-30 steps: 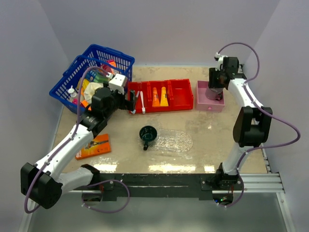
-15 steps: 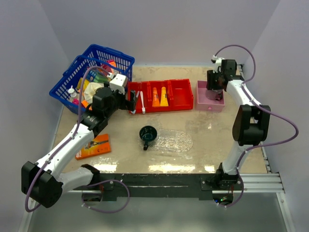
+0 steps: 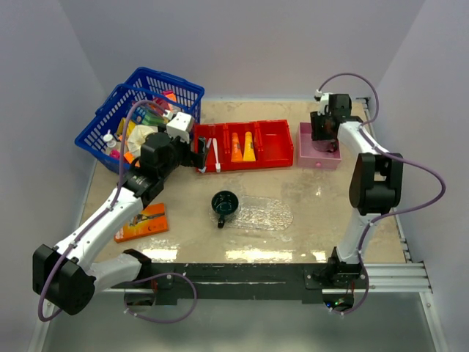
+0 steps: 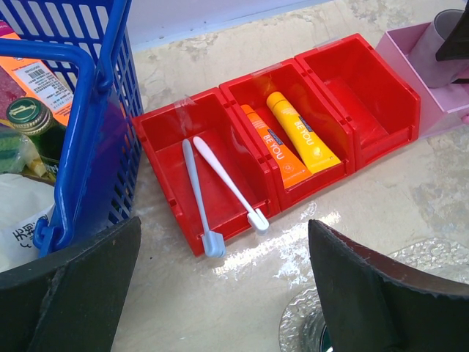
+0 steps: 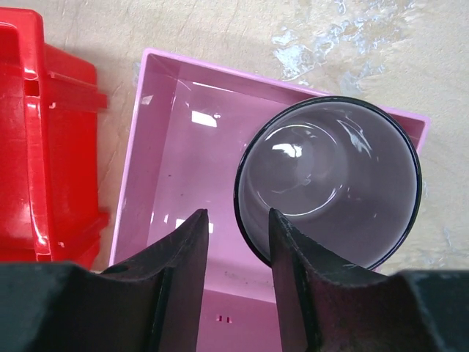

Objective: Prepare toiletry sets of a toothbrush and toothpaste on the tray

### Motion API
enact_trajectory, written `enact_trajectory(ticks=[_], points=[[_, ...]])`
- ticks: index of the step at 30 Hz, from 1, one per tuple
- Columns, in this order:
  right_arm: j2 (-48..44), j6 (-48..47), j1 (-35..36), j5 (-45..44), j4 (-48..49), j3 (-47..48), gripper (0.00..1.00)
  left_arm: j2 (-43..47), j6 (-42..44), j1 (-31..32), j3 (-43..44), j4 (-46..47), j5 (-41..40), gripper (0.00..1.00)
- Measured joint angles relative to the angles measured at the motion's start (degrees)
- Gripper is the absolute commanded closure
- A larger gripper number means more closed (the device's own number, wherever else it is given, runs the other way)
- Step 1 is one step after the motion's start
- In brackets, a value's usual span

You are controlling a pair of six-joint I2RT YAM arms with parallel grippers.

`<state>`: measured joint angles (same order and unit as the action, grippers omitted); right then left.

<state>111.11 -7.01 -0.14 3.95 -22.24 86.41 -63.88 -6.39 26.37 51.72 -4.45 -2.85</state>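
Observation:
Two white toothbrushes (image 4: pixel 198 192) (image 4: pixel 228 185) lie in the left compartment of a red bin (image 4: pixel 359 95), their heads over its front lip. An orange tube (image 4: pixel 272 149) and a yellow-orange tube (image 4: pixel 302 134) lie in the middle compartment. My left gripper (image 4: pixel 227 293) hangs open just in front of the brush heads, holding nothing. The clear bumpy tray (image 3: pixel 270 215) lies at mid-table. My right gripper (image 5: pixel 237 214) is open over the pink box (image 5: pixel 168 169), its fingers either side of the near rim of a dark cup (image 5: pixel 330 191).
A dark green bowl (image 3: pixel 225 204) sits on the tray's left end. A blue basket (image 3: pixel 139 110) full of items stands at the back left, close to my left arm. An orange flat pack (image 3: pixel 143 221) lies near the left front.
My right gripper has lowered over the pink box, and its jaws have narrowed around the cup's rim. The left arm has stayed still.

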Motion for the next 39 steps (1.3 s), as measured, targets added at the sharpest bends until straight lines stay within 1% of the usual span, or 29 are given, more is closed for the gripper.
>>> enact_trajectory(ticks=[9,11,17,20,21,29,39], points=[[0.15,-0.76,2.29,-4.31,0.35,0.0,0.68,-0.04,0.0,0.0,0.0,0.0,0.0,0.0],[0.28,-0.81,2.34,-4.63,0.37,0.02,0.68,-0.13,0.0,0.0,0.0,0.0,0.0,0.0],[1.09,-0.98,2.34,-5.2,0.46,0.22,0.75,-0.31,0.0,0.0,0.0,-0.02,0.0,0.0],[2.03,-1.01,2.34,-5.7,0.46,0.24,0.81,-0.31,0.0,0.0,0.0,-0.02,-0.02,0.0],[2.21,-1.03,2.34,-5.7,0.59,0.24,0.87,-0.31,0.0,0.0,0.0,-0.02,-0.02,0.0],[3.41,-1.25,2.38,-5.97,-0.33,1.92,1.0,-0.9,0.02,0.0,0.0,-0.07,0.0,0.0],[3.72,-2.12,2.38,-5.92,-0.63,2.51,1.0,-1.42,0.0,0.0,0.0,-0.85,0.0,0.0]])
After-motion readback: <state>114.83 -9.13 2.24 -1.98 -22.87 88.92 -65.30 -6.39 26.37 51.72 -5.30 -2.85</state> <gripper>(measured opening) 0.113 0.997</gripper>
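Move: The grey mug's middle lies about 4 cm right of the right hand, 1 cm ahead and 4 cm below, with its left rim between the open fingertips. The pink box around it centres some 2 cm right and 1 cm back; the tray's empty compartment is roughly 13 cm left and 1 cm back, the yellow toothpaste 22 cm left and 1 cm back. From the left hand the mug is about 46 cm right, 14 cm ahead. The right hand sinks about 1.5 cm while its fingers close, pinching the grey mug's left rim. ##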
